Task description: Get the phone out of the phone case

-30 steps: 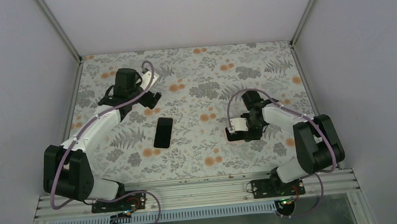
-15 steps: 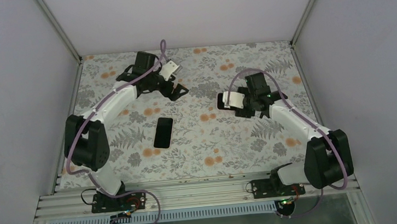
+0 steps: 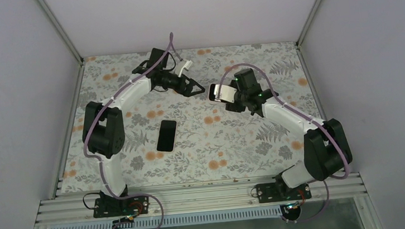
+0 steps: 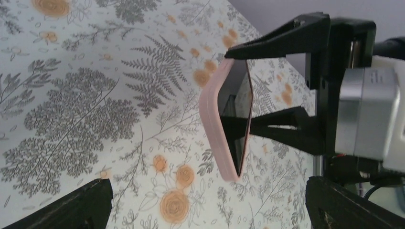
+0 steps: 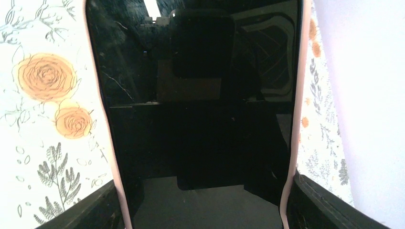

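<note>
My right gripper [image 3: 226, 95] is shut on a pink phone case [image 3: 216, 92] and holds it above the far middle of the table. The phone [image 5: 200, 95] sits inside it, its dark glossy screen filling the right wrist view, with the pink rim [image 5: 292, 143] pressed between my two fingers [image 5: 98, 210]. In the left wrist view the phone case [image 4: 215, 124] shows edge-on, clamped by the right gripper's black fingers [image 4: 286, 38]. My left gripper [image 3: 191, 86] stands open just left of the case, facing it, and its fingertips [image 4: 98, 200] hold nothing.
A black phone-shaped slab [image 3: 166, 135] lies flat on the floral tablecloth [image 3: 220, 146], nearer the arm bases. Grey walls close in the table on the left, back and right. The metal rail [image 3: 197, 196] with both bases runs along the near edge.
Both arms have swung away from the near side toward the far middle of the table. The right gripper carried the case up and left, and the left gripper now faces it closely.
</note>
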Robot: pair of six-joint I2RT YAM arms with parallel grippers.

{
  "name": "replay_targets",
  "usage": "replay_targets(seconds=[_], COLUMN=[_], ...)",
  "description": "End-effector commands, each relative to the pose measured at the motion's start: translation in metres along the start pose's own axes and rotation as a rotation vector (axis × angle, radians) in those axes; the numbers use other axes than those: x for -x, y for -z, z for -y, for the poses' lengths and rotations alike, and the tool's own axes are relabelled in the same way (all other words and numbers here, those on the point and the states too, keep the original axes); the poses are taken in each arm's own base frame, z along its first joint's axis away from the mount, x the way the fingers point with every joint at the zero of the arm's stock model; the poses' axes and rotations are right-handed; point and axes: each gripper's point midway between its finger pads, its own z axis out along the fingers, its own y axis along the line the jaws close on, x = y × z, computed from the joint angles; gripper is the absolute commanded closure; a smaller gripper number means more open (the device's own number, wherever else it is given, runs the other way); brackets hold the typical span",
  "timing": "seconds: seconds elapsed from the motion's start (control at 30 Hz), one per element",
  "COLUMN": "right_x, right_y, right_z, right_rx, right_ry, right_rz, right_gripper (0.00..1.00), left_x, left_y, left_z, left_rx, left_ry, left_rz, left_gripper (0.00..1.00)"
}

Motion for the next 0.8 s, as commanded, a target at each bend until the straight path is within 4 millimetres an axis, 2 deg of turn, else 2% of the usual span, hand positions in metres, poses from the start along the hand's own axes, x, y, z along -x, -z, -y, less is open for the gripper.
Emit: replay_targets(seconds=[0.0,0.23,0.57,0.63,0.7,0.77], right_x=[0.038,0.058,0.075,0.077,0.078,0.08], right_y=[0.012,0.012,0.004,0.004,0.003,0.005], right_z=[0.04,0.05,0.035,0.036,0.038,0.042], right_rx=[-0.145,-0.191,-0.164,-0.169,-0.181,-0.2], right_ry=[-0.038,-0.059,-0.06,-0.065,-0.073,-0.087], right_rz=[0.09,0.126,0.148,0.152,0.152,0.156], right_gripper=[0.42,0.41,0.4,0.4,0.4,0.4], left_x=[0.014,0.009,0.032,0.033,0.033,0.031], left_y=[-0.005,-0.021,-0.02,-0.019,-0.019,-0.02], left_z=[0.006,-0.001,0.004,0.006,0.009,0.009], left_rx=[-0.071,-0.087,-0.121,-0.134,-0.146,-0.155], left_ry=[0.053,0.093,0.085,0.083,0.084,0.091], left_rz=[0.024,0.005,0.054,0.058,0.055,0.039], left_gripper=[0.0,0.0,0.02,0.07,0.23,0.3])
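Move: The cased phone is in the right hand's grip, its middle about 4 cm left of that hand, some 1 cm ahead and 1 cm higher. From the left hand that middle lies about 10 cm to the right, 2 cm back and 3 cm lower. The second phone lies on the table 12 cm back, 14 cm left and 17 cm below the left hand, and 9 cm back, 28 cm left and 13 cm below the right hand. Leftward by about 5 cm, rising some 2 cm, the right hand keeps its hold on the case's long edges and brings the phone's free end to the left gripper. The left hand eases about 3 cm right and 2 cm forward to meet it, dipping and coming back up on the way, with its wide-open fingers going either side of the phone and starting to close at the end. ##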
